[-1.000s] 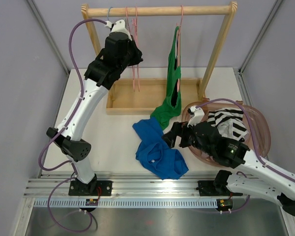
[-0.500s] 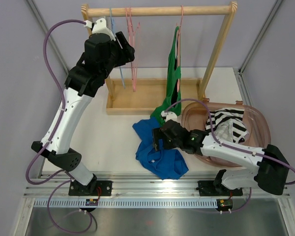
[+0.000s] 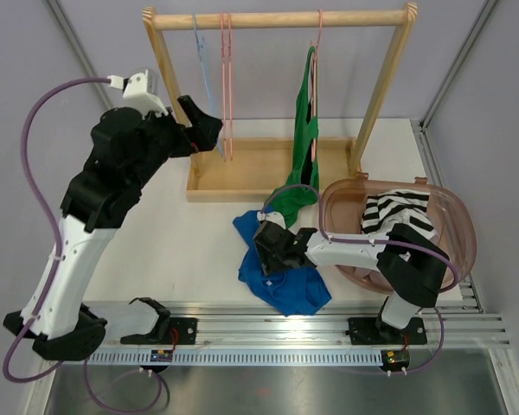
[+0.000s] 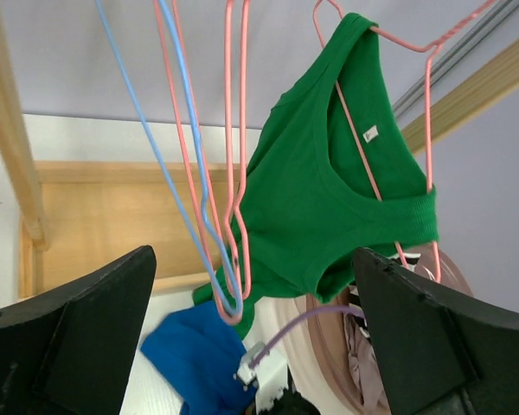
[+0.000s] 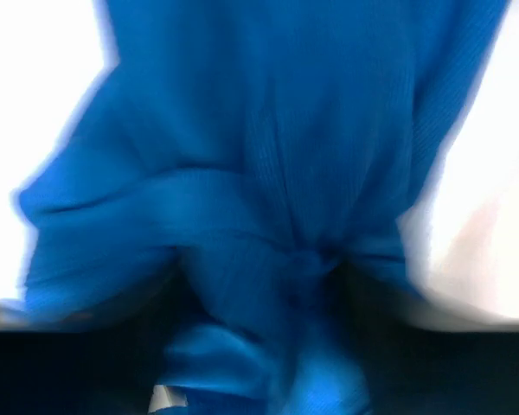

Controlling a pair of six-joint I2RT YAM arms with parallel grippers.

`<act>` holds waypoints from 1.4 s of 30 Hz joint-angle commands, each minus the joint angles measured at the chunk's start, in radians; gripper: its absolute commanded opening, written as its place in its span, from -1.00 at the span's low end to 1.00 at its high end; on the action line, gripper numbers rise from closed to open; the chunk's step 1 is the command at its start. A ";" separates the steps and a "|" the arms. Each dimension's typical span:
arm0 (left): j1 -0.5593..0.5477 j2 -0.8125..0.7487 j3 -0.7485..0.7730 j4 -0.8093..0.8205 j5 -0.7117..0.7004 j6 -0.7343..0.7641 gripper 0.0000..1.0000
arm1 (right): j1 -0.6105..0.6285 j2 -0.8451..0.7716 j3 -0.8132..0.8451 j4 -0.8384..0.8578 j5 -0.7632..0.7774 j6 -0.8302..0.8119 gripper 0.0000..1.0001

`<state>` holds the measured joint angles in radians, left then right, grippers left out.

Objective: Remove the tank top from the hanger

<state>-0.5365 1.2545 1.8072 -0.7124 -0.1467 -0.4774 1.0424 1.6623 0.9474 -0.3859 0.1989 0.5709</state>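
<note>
A green tank top (image 3: 304, 138) hangs on a pink hanger (image 3: 318, 52) from the wooden rail (image 3: 277, 17); the left wrist view shows the same tank top (image 4: 329, 190) and hanger (image 4: 415, 47). A blue tank top (image 3: 285, 281) lies crumpled on the table, off any hanger. My left gripper (image 3: 203, 130) is open and empty, left of the bare blue hanger (image 3: 203, 86), and nothing sits between the jaws of this gripper (image 4: 251, 346). My right gripper (image 3: 268, 249) presses down into the blue tank top (image 5: 268, 130), jaws apart with cloth bunched between them.
Two bare pink hangers (image 3: 227, 86) hang beside the blue one. A wooden tray (image 3: 242, 173) forms the rack's base. A pinkish clear basket (image 3: 454, 216) holding striped clothes stands at the right, close to the right arm.
My left gripper opened, let go at the rail and drew back up and left, leaving the blue hanger hanging. My right arm swung left from the basket onto the blue tank top.
</note>
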 commanded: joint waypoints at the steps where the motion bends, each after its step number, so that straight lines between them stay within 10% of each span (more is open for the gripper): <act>1: -0.002 -0.134 -0.093 0.031 -0.029 0.045 0.98 | 0.033 0.039 0.037 0.036 -0.026 -0.013 0.08; 6: -0.002 -0.373 -0.294 0.025 -0.102 0.091 0.98 | 0.061 -0.065 0.042 0.019 0.028 -0.020 -1.00; 20: 0.000 -0.718 -0.597 -0.120 -0.306 0.207 0.98 | 0.061 -0.633 0.234 -0.482 0.376 -0.028 -1.00; 32: 0.000 -0.770 -0.597 -0.150 -0.347 0.203 0.98 | 0.032 -0.647 0.560 -1.042 0.807 0.139 -1.00; 42: 0.000 -0.747 -0.585 -0.090 -0.219 0.168 0.98 | -0.583 -0.526 0.331 -0.592 0.519 -0.161 -1.00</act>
<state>-0.5362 0.4927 1.2057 -0.8730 -0.4316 -0.2943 0.5743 1.0737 1.3445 -1.1580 0.8215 0.4965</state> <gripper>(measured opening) 0.987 0.066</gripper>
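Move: The blue tank top lies crumpled on the table under the open right hand, its middle level with it fore and aft, about 4 cm to its right and 2 cm below. The clear tub stands some 31 cm to the right of this hand and 7 cm farther out. The green tank top hangs roughly 20 cm ahead, 6 cm right and 22 cm up. From the left hand the blue tank top is about 13 cm back, 16 cm right and 45 cm down. The blue tank top is pinched as the right fingers shut on it at table height. The hand then hoists it about 30 cm, almost straight up at first, before swinging right over the tub, a little forward and dipping at the end, grip kept, turning clockwise some 40 degrees and tipping its fingers up. Meanwhile the open, empty left hand retreats from the hangers, back, left and down. ##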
